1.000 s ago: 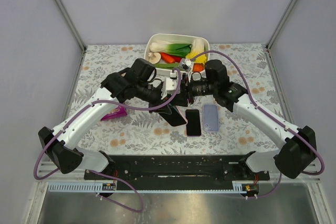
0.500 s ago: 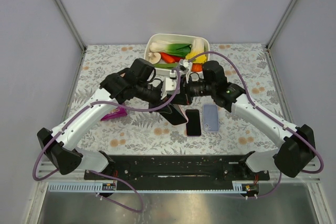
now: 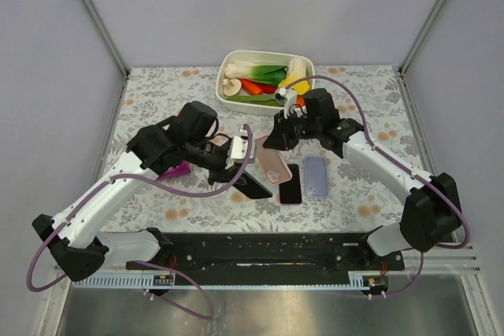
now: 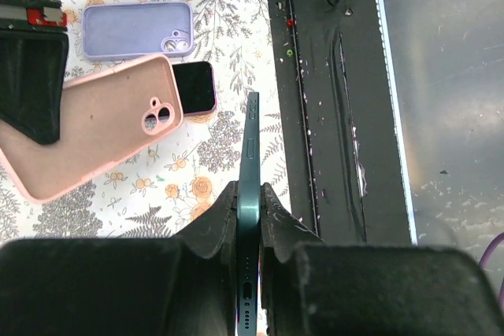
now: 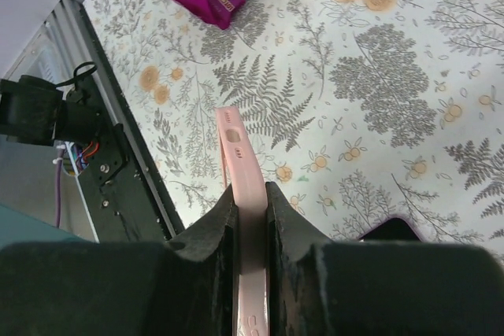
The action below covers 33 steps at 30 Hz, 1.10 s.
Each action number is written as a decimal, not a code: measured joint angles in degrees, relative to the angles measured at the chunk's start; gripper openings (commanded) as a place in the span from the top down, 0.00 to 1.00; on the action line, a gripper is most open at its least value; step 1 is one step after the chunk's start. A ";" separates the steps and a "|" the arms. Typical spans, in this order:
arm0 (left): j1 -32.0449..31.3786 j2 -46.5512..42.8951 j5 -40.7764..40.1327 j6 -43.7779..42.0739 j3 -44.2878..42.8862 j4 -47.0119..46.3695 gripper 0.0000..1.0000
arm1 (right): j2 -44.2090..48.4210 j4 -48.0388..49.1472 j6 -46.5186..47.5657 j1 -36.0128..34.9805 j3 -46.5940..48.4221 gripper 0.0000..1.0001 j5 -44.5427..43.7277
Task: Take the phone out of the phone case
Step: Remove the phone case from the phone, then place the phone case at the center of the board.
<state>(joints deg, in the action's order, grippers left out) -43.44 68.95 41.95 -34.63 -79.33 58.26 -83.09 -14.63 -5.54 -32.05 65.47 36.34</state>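
Observation:
The dark teal phone (image 4: 249,147) is bare and seen edge-on, pinched between the fingers of my left gripper (image 4: 249,204), which is shut on it. In the top view the phone (image 3: 253,186) slopes down toward the table below my left gripper (image 3: 242,169). The pink phone case (image 3: 272,163) is empty and apart from the phone, its camera cut-out showing in the left wrist view (image 4: 94,127). My right gripper (image 5: 250,212) is shut on the case's edge (image 5: 240,155). From above, my right gripper (image 3: 281,138) holds the case's far end.
A second phone in a purple-rimmed case (image 3: 290,183) and a lavender case (image 3: 316,176) lie right of the pink one. A white tub of vegetables (image 3: 309,65) stands at the back. A magenta snack packet (image 3: 178,169) lies left. The black rail (image 3: 260,248) runs along the near edge.
The arms have drawn apart. My left arm pulled back to the left with the phone, and the pink case now shows separate from it in my right gripper, which closed.

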 measured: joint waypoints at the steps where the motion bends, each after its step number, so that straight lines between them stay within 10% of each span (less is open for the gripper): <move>1: -0.02 -0.57 -0.07 -0.24 0.09 0.52 1.00 | -0.11 -0.33 0.09 0.39 0.02 1.00 -0.39; 14: -0.02 -0.79 -3.34 -4.28 0.11 7.80 1.00 | 4.02 -2.01 0.70 7.23 0.24 1.00 -1.14; 33: -0.02 4.70 -4.63 -5.84 0.26 7.28 1.00 | 8.98 -25.46 17.59 36.74 -9.27 1.00 9.68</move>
<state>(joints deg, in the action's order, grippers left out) -43.46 73.65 37.32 -40.47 -79.07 65.54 -74.11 -40.10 12.05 4.69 56.21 46.02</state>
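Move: My right hand already holds the pink case, pulled clear of the phone, and is bound for the bare table beyond the purple case: some 25 cm to its right, about level and 20 cm below. The purple case lies about 17 cm right of it and the black phone about 8 cm right and 2 cm back, both 20 cm below. My left hand grips the teal phone, with the black phone about 19 cm right, 12 cm ahead and 26 cm below. I swing the pink case away from the teal phone with my right hand, about 20 cm to the right, arching slightly forward and up before coming back and sinking past the black phone towards the table right of the purple case; the wrist turns some 20 degrees clockwise and tips down. My left hand, keeping its pinch on the phone, eases left, then lowers about 4 cm. ##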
